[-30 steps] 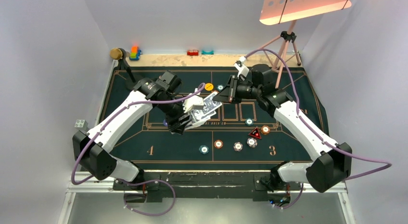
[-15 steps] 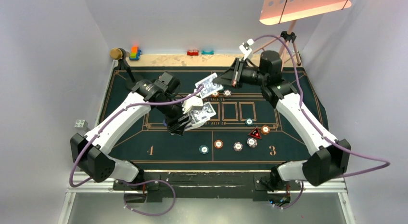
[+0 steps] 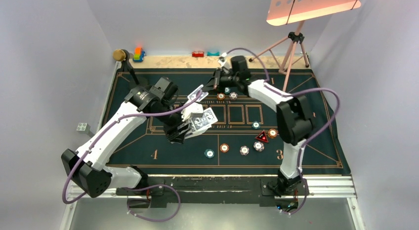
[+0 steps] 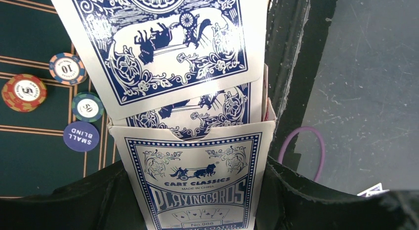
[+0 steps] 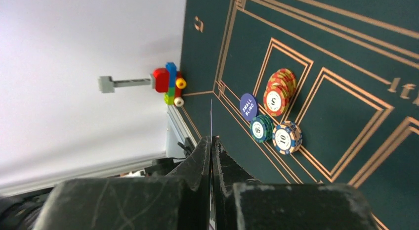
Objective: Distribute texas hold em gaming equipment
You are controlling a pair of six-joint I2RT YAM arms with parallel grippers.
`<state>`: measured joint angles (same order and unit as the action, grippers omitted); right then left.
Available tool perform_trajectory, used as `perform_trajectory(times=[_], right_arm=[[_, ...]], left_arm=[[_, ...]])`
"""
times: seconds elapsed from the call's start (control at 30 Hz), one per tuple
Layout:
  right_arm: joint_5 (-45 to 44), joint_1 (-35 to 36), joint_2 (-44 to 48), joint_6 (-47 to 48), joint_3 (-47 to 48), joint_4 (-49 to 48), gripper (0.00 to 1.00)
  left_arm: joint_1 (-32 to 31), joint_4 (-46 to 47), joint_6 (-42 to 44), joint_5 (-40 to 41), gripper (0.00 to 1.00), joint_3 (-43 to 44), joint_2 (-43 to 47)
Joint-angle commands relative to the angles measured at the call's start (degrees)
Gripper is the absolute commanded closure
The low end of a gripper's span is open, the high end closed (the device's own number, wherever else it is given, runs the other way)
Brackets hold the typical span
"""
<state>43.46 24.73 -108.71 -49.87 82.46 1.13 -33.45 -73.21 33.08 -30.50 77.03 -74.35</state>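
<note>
My left gripper point(image 3: 190, 126) is shut on a blue-and-white playing card box point(image 3: 201, 121) above the mat's middle. In the left wrist view the box point(image 4: 197, 180) fills the space between the jaws point(image 4: 195, 173), and blue-backed cards point(image 4: 163, 42) stick out of its open top. My right gripper point(image 3: 212, 86) is shut on a single card point(image 3: 196, 95) just behind the box. That card shows only as a thin edge point(image 5: 211, 116) between the closed fingers point(image 5: 211, 140). Below lie stacked poker chips point(image 5: 279, 94) and a "small blind" disc point(image 5: 248, 106).
More chips point(image 3: 244, 150) and a red triangular marker point(image 3: 262, 137) lie on the dark green felt mat point(image 3: 123, 156) near the front right. Toy blocks point(image 3: 138, 54) line the back edge. A pink tripod point(image 3: 291, 47) stands at the back right.
The right gripper pulled a card off the box, lifted it away and swung it left, with its arm folding in toward the back middle. The left arm shifted slightly, still holding the box.
</note>
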Motion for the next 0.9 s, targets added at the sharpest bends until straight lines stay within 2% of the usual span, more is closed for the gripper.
perform_trajectory(times=[0.0, 0.4, 0.53, 0.67, 0.87], right_arm=[[0.6, 6.8, -4.2, 0.5, 5.9, -5.1, 1.00], [-1.3, 14.8, -19.5, -2.1, 15.7, -7.1, 1.00], [-2.7, 16.3, -23.0, -2.3, 19.4, -5.7, 0.95], [-3.7, 16.8, -25.5, -1.0, 23.7, -1.9, 0.75], [-6.2, 15.2, -21.0, 4.5, 24.0, 6.3, 0.31]], left_arm=[[-0.1, -2.3, -0.7, -2.6, 1.00, 2.8, 1.2], [-0.1, -3.0, -1.6, -2.4, 1.00, 3.8, 2.0], [-0.1, -3.1, -1.5, -2.3, 1.00, 3.8, 2.0], [-0.1, -3.1, -1.3, -1.8, 1.00, 3.5, 1.9], [-0.1, -2.9, -1.4, -2.0, 1.00, 3.2, 2.2]])
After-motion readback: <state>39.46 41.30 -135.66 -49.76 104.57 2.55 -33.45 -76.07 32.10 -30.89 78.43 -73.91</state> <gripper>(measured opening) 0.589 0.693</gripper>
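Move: The right hand already pinches one card; its place, beside the small blind on the table's left, lies about 20 cm to the left, 7 cm back and some 19 cm below. The small blind is about 18 cm left and 11 cm back, the green chips about 14 cm left and 11 cm back, the red chips about 13 cm left and 5 cm back. From the left hand, holding the card box, that place is roughly 15 cm ahead, 4 cm left and 18 cm down. The right hand carries the pinched card some 15 cm to the left while sinking about 11 cm and easing slightly back, over towards the spot beside the small blind, the wrist swinging roughly 15 degrees counter-clockwise. As the leftward travel runs out, and still sinking, its fingers open to more than half and let go of the card above the felt, while the left hand keeps its hold on the card box. ##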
